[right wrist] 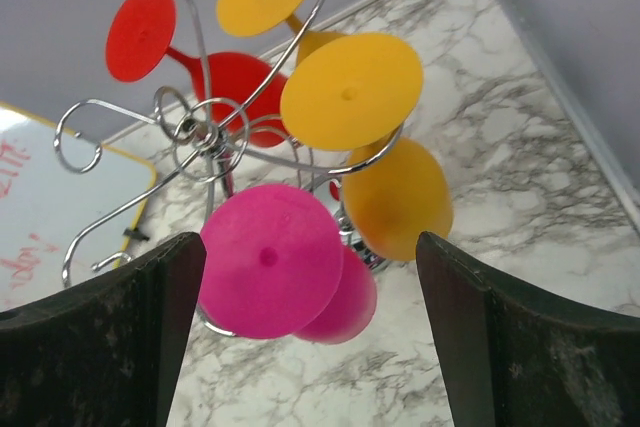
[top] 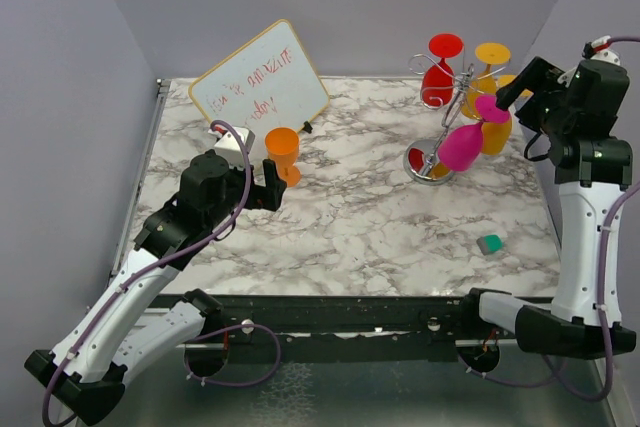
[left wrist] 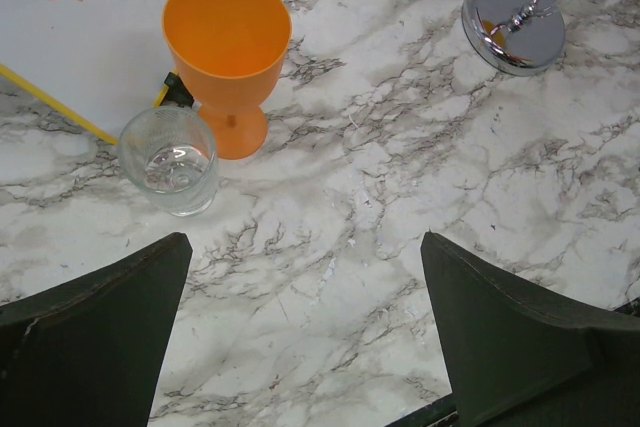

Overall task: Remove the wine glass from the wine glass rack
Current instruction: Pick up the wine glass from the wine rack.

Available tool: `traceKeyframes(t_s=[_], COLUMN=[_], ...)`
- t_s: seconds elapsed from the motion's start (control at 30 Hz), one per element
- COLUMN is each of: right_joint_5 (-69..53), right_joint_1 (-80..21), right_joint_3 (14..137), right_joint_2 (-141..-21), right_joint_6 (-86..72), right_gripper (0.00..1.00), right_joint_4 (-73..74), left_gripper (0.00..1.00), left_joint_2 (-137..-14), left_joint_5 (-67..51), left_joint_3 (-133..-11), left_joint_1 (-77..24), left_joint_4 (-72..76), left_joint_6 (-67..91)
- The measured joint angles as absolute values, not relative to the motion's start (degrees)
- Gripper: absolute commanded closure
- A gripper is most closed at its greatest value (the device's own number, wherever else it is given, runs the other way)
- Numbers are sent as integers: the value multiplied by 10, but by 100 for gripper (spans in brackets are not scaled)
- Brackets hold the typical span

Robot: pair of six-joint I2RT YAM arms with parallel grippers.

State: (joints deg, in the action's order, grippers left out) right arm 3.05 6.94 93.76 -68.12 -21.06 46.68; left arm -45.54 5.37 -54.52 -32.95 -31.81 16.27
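Observation:
The wine glass rack (top: 447, 119) stands at the back right on its round mirrored base (left wrist: 515, 22). Upside-down glasses hang from its scroll arms (right wrist: 205, 137): one red (right wrist: 235, 82), two orange (right wrist: 395, 197) and one pink wine glass (top: 462, 145). My right gripper (top: 508, 97) is open just right of the rack top. The pink glass's round foot (right wrist: 270, 259) lies between its fingers, close to the left finger (right wrist: 120, 327). My left gripper (left wrist: 305, 247) is open and empty above the marble. An upright orange wine glass (left wrist: 228, 42) stands just beyond it.
A whiteboard (top: 260, 87) with red writing leans at the back left. A clear tumbler (left wrist: 170, 159) stands beside the upright orange glass. A small teal object (top: 489, 244) lies on the marble table (top: 350, 227) at the near right. Purple walls enclose the table.

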Motion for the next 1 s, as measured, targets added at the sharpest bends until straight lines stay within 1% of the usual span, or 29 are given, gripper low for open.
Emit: traceKeyframes(t_s=[0.33, 0.47, 0.67, 0.8, 1.0], right_joint_5=[-145, -188, -224, -231, -234], right_joint_1=[168, 185, 188, 188, 188], right_joint_3=[842, 806, 759, 748, 746], right_joint_2=[-657, -647, -615, -600, -596], right_joint_6=[-293, -326, -366, -384, -395], right_gripper=[19, 28, 38, 44, 45], right_joint_4=[428, 401, 356, 336, 314], left_gripper=[1, 1, 1, 1, 1], left_joint_2=[-455, -455, -455, -455, -455], left_joint_5=[54, 54, 54, 54, 54], left_joint_3=[-545, -545, -545, -545, -545], left_joint_1=[-329, -329, -329, -329, -329], left_joint_4=[-318, -318, -318, -318, -318], left_joint_6=[158, 156, 155, 154, 154])
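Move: The pink wine glass hangs foot-up on the rack. Its middle is about 4 cm left of the open right hand, 1 cm ahead and 10 below, with its foot only some 4 cm below. The nearest yellow glass is 6 cm ahead and 1 right of the hand, about 10 below; the farther yellow one is 10 ahead, 4 left, about as low. From the left hand the pink glass is roughly 39 cm right, 10 ahead, 4 up. Right hand dips 4 cm, rises 2, edging left beside the pink glass's foot, rolling about 25 degrees, fingers half-closing. ##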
